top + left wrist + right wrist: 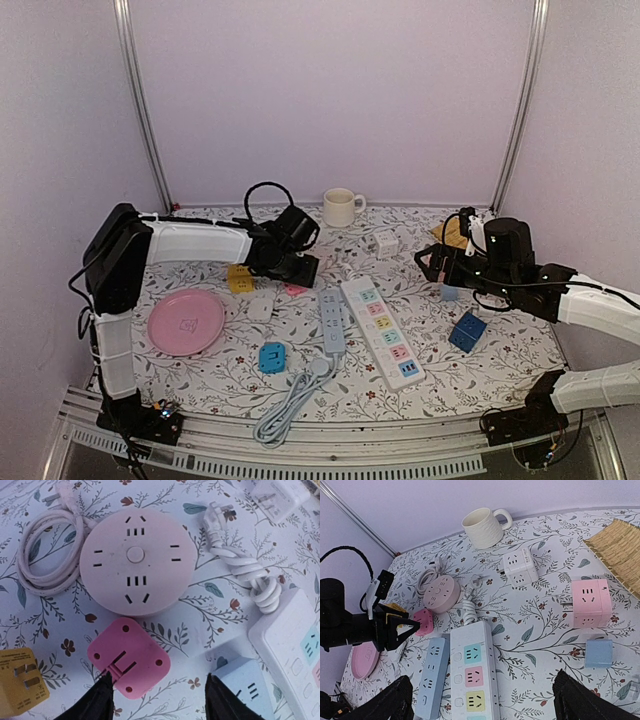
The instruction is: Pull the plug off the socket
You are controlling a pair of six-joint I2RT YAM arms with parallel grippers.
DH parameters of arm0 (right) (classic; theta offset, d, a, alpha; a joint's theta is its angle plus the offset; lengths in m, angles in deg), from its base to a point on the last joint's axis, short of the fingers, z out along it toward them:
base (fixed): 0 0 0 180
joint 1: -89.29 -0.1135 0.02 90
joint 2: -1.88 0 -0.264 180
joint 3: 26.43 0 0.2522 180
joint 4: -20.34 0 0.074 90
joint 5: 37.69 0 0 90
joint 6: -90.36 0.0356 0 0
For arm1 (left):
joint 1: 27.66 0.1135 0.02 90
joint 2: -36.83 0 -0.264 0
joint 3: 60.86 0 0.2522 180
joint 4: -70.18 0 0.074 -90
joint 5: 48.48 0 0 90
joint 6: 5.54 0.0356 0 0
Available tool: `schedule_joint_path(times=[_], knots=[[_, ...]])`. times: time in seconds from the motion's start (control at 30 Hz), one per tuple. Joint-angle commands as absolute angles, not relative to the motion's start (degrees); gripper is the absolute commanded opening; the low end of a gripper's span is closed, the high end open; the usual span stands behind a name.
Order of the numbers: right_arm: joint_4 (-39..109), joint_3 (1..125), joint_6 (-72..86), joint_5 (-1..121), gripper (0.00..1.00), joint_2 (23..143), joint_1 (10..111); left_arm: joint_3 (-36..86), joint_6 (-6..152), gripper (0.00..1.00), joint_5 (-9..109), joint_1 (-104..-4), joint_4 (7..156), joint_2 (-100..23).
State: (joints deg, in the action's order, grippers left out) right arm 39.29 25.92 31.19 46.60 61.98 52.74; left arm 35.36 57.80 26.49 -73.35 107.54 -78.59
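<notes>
A pink square plug (129,657) lies flat on the flowered cloth with its prong side up, just in front of a round pink socket (137,562) and apart from it. No plug sits in the round socket's holes. My left gripper (160,700) hovers low over the plug, open and holding nothing; its left finger (100,700) is at the plug's near-left edge. In the top view the left gripper (300,268) is beside the pink plug (293,289). My right gripper (485,705) is open and empty above the cloth to the right of the white power strip (472,680).
A yellow plug (20,687), a light-blue power strip (245,685) and a coiled white cable (245,570) surround the pink plug. A mug (341,207), pink plate (186,322), white cube (385,243), blue cube (467,331) and blue adaptor (272,356) are spread over the table.
</notes>
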Motion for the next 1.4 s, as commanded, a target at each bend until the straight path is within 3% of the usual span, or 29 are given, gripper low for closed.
schedule_joint_path(times=[0.0, 0.43, 0.67, 1.03, 1.37], knots=[[39.64, 25.75, 30.94, 45.40, 0.99, 62.17, 53.08, 35.51, 57.12, 0.62, 28.84, -71.82, 105.77, -79.06], [40.03, 26.29, 29.86, 44.25, 0.99, 63.53, 54.07, 24.29, 56.16, 0.66, 28.38, -71.27, 98.93, -66.51], [40.15, 26.47, 28.91, 41.36, 0.99, 65.00, 56.66, 13.91, 55.60, 0.78, 28.24, -69.57, 93.08, -55.44], [34.78, 24.07, 24.22, 42.61, 0.99, 65.30, 69.21, -1.42, 55.08, 0.97, 28.19, -63.32, 85.38, -39.19], [21.92, 20.66, 19.79, 43.22, 0.99, 67.47, 83.12, -9.07, 52.19, 0.97, 28.61, -53.94, 84.29, -28.31]])
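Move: The pink plug lies free on the table about 3 cm ahead of the left hand, 2 cm to its left and 5 cm below. The round pink socket stands some 7 cm beyond the plug and 3 cm right of it; the yellow cube is about 11 cm left of the plug and 1 cm farther out. From the right hand, the plug lies roughly 11 cm ahead, 34 cm left and 18 cm below. Left hand, opening wider, swings left about 18 cm and rises 10, away from the plug; right withdraws rightward 15. ##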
